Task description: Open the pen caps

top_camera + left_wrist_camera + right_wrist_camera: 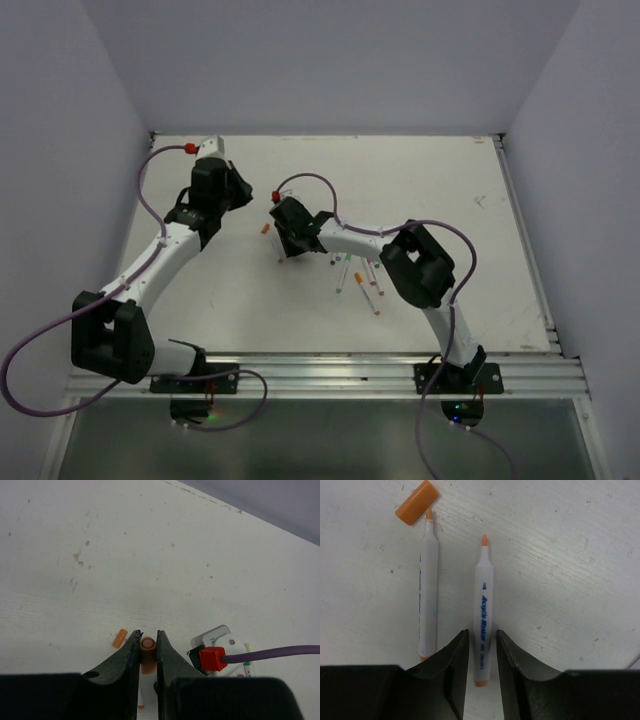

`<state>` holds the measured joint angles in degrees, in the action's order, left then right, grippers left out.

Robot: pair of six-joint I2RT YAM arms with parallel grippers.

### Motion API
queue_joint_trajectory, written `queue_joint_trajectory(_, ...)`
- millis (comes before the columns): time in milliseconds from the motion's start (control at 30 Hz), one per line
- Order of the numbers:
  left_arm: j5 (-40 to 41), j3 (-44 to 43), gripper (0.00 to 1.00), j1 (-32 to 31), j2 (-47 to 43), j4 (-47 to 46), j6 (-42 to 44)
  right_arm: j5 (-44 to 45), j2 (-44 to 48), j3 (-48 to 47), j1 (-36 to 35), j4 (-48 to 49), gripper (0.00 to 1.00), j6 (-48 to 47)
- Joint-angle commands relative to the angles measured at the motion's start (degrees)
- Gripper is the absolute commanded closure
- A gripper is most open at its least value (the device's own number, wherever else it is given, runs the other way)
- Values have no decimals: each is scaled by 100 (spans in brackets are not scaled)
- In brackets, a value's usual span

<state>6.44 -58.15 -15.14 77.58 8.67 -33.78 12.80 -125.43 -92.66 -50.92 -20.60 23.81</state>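
My left gripper [148,635] is shut on a pale orange pen cap [148,646], held end-on above the white table. A second, loose orange pen cap [119,638] lies on the table just left of the fingers. My right gripper [482,632] is open. A white uncapped pen barrel [482,605] with a pale orange tip lies between its jaws, with a gap on each side. To the left lies another uncapped barrel [428,580] with the loose orange cap [417,502] at its tip. From above, the left gripper [243,190] and right gripper [283,232] are close together.
Several more pens [358,280] lie scattered under the right arm's forearm. The right wrist's white housing with a red plug [212,658] and purple cable sits right beside the left fingers. Grey walls enclose the table [450,200] on three sides.
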Motion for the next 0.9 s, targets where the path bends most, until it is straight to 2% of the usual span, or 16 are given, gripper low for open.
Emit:
queue_joint_trajectory(0,16,49,100,55,-85,-102,109,92,-96,-138,38,-278,66,80)
queue_joint_trajectory(200,-2,23,100,55,-50,-146,91,83,18,-112,47,-287,57,97)
queue_joint_trajectory(367,-169,-91,100,55,152,-181,21,170,456,55,64,-322,41,71)
queue_joint_trajectory(533,-397,-266,100,55,590,-260,-120,539,1334,318,73,-541,22,-131)
queue_joint_trajectory(700,-739,-741,100,46,1389,-330,-225,1145,2196,984,91,-612,13,-315)
queue_joint_trajectory(867,-793,-1172,100,37,2163,-304,-234,1523,3136,1776,134,-559,12,-333)
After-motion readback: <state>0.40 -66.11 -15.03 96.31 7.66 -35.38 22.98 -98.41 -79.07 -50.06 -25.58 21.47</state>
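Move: The salmon pen, uncapped, lies on the table between the right fingertips, its middle about 1 cm ahead and 1 cm below. From that hand, at table height, the orange pen is 3 cm left and level, the loose orange cap 6 cm ahead and 6 left, the blue pen 12 cm right and 2 ahead. The left hand, holding the salmon cap, has the loose cap 1 cm ahead, 3 right, some 18 below; the salmon pen 9 right, 4 back. The salmon pen is left on the table as the right fingers, already slack, spread almost fully; that hand then lifts about 13 cm and swings 8 cm right towards the blue pen, its fingers tipping up slightly. After a short wait the left hand, still pinching the salmon cap, sinks about 7 cm and reaches forward and right towards the table beyond the pen tips, tipping down some 10 degrees. ##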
